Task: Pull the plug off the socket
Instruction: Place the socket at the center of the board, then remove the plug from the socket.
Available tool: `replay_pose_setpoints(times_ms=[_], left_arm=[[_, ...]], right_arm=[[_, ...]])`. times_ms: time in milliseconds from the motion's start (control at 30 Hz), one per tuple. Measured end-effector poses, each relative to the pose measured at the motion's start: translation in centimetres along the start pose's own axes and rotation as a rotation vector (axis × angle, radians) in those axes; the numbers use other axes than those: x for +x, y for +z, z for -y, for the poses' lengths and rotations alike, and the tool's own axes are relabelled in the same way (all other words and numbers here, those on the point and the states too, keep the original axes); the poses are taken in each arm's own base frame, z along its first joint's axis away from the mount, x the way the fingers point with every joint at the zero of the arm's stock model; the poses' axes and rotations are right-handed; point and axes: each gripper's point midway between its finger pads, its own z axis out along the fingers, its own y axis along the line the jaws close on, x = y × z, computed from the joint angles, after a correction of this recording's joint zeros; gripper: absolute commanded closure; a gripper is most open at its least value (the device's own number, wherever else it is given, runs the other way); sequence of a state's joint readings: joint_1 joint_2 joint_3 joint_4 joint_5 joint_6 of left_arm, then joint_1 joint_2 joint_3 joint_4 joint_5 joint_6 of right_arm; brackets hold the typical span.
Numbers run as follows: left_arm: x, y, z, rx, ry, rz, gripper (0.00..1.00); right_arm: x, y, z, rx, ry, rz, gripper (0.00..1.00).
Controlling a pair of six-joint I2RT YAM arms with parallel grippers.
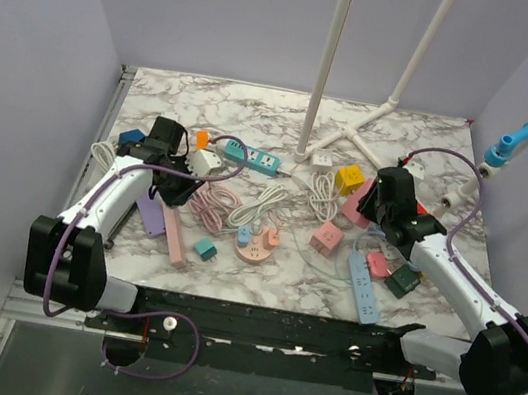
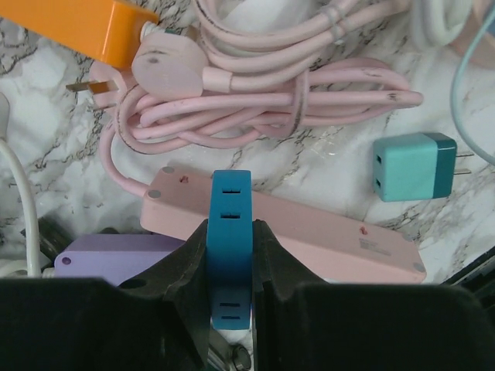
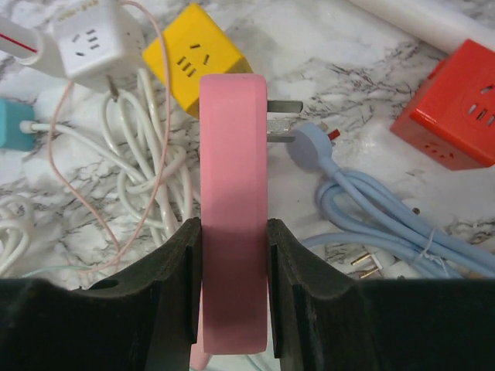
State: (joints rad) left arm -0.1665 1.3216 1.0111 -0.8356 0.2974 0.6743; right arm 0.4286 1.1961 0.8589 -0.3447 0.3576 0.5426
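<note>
My left gripper (image 2: 230,232) is shut on a narrow blue socket block (image 2: 230,199) with slot pairs on its face, held above a pink power strip (image 2: 309,232). In the top view the left gripper (image 1: 170,164) sits at the table's left among the cords. My right gripper (image 3: 233,232) is opening around a pink block (image 3: 233,154); two metal prongs (image 3: 285,107) stick out of its right side, free in the air. In the top view the right gripper (image 1: 377,202) is far to the right. The two pieces are well apart.
Under the left gripper lie a purple strip (image 2: 108,255), a coiled pink cable (image 2: 271,100), an orange block (image 2: 85,27) and a teal charger (image 2: 414,166). Under the right one are a yellow cube (image 3: 197,54), a red cube (image 3: 456,116), a white cube (image 3: 93,42) and a light blue cable (image 3: 371,201).
</note>
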Motion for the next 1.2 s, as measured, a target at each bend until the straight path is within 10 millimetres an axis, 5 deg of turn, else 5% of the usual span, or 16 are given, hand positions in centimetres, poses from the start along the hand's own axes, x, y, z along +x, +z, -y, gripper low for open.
replay_pose_setpoints(times_ms=[133,333,500,700,800,967,1200], left_arm=[[1.1,1.0,-1.1,0.009,-0.082,-0.035,0.58],[1.7,1.4,-1.7,0.005,-0.157,-0.041,0.02],[0.9,0.7,-2.4,-0.024,-0.19,0.005,0.02],[-3.2,-4.2,-4.0,-0.115,-0.2,0.161,0.02],[-6.0,-8.3,-4.5,-0.177,-0.178,0.282,0.02],[-8.3,-12.6,-2.9,-0.169,-0.153,0.415,0.01],[-8.1,-12.4,-0.8,-0.069,-0.188,0.409,0.02]], right_arm=[[1.3,0.8,1.1,0.043,0.014,-0.043,0.26],[0.8,0.4,0.9,0.038,-0.002,-0.047,0.13],[-2.9,-1.4,-1.8,-0.026,-0.026,0.01,0.0],[-3.7,-6.0,-10.7,-0.224,-0.15,0.044,0.0],[-2.2,-7.6,-13.6,-0.358,-0.128,0.004,0.0],[3.3,-7.7,-14.1,-0.483,-0.078,-0.148,0.0],[10.2,-9.7,-19.5,-0.519,-0.27,-0.284,0.02]])
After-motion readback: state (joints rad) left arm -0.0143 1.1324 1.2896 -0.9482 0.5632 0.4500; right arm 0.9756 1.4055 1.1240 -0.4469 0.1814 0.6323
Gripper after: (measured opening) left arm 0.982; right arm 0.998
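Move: My left hand holds the blue plug right over the outer end of the pink strip, about 6 cm above it. The pink cord lies level, some 6 cm to the right, and the purple bar 7 cm to the left and 3 back. My right hand holds the pink socket above clear table, which is roughly 10 cm down. From this hand the yellow cube is 6 cm ahead and 4 left, and the round socket about 12 back and 23 left. I dip both hands about 2 cm and open their fingers, letting go of the blue plug on the left and the pink socket on the right. My left hand then climbs some 17 cm off the strip, fingertips tilting out to the right. My right hand rises clear and swings some 22 cm left and 10 back towards the round socket, sinking again and turning about 35 degrees counter-clockwise, wide open. ##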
